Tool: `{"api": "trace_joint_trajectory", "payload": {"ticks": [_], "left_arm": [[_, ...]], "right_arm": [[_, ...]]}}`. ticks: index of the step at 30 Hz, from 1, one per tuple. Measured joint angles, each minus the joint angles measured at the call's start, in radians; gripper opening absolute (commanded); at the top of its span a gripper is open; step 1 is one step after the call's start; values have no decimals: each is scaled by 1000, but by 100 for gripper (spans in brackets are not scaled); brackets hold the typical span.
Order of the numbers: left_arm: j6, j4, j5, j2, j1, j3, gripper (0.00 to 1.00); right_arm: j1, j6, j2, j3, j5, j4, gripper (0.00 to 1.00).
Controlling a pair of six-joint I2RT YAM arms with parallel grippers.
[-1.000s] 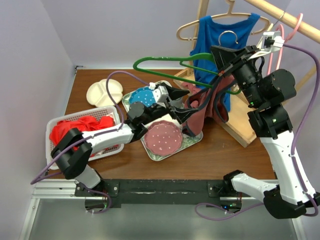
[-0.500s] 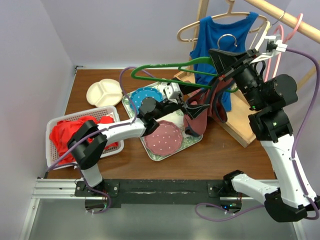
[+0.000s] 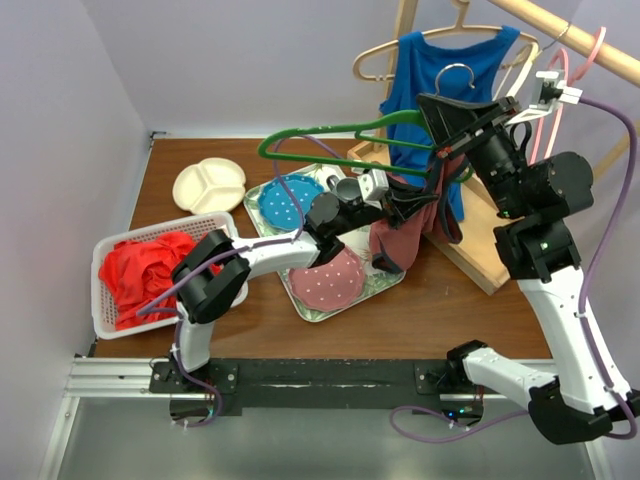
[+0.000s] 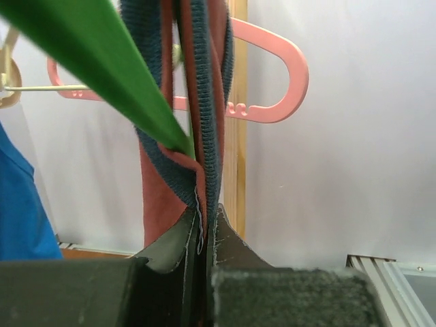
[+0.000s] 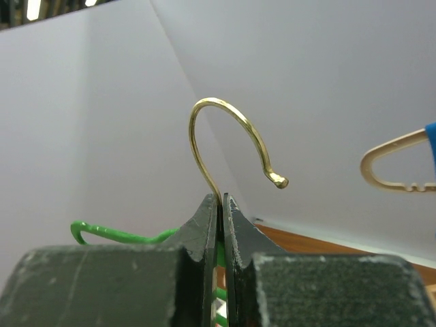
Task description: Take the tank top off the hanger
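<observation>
A maroon tank top [image 3: 402, 236] with blue trim hangs from the right end of a green hanger [image 3: 320, 133]. My right gripper [image 3: 440, 110] is shut on the hanger's metal hook [image 5: 231, 129] and holds it in the air above the table; the wrist view shows the jaws [image 5: 221, 199] pinched on the hook's stem. My left gripper [image 3: 408, 205] is shut on the tank top's strap [image 4: 204, 102] just under the green hanger arm [image 4: 116, 61]; the fabric runs between its closed jaws [image 4: 206, 218].
A blue tank top [image 3: 440, 70] on a wooden hanger and a pink hanger [image 3: 560, 85] hang on the wooden rack [image 3: 480, 250] at the right. A tray [image 3: 375, 280] with dotted plates, a white divided plate [image 3: 210, 185] and a basket [image 3: 225, 225] of red clothes lie left.
My left gripper has moved right and up along the tank top to the strap by the hanger. The hanger has risen slightly in my right gripper.
</observation>
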Motion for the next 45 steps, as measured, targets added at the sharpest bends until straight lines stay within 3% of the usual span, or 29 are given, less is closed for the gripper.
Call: {"api": "trace_joint_trajectory", "payload": {"ticks": [15, 27, 36, 45], "left_arm": [[-61, 74, -11, 59, -33, 13, 0], [-54, 184, -77, -22, -40, -185, 0], [11, 88, -130, -177, -41, -286, 0], [9, 16, -145, -208, 1, -299, 0]], "right_arm": [[-5, 227, 25, -53, -3, 229, 0], [-5, 272, 35, -69, -5, 265, 0], [-2, 249, 79, -20, -156, 246, 0], [1, 107, 105, 4, -226, 128, 0]]}}
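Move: The left hand, already pinching the tank top's trim, has the green hanger's lower end about 7 cm above and 5 cm to its right, some 2 cm ahead. The blue tank top hangs roughly 15 cm ahead, 4 cm right and 8 cm up; the basket is about 55 cm left, 4 cm back and 30 cm below. From the right hand, gripping the hanger below its hook, the bunched tank top lies some 25 cm down, 4 cm back and level sideways. Leftward in the main, after a short sag right, down and back, the left hand carries the pinched tank top about 5 cm, ending slightly lower and farther back. The right hand keeps the hanger, first lifting some 3 cm and rolling its left side up, then swings left and down, rolling back and turning about 15 degrees counter-clockwise. ##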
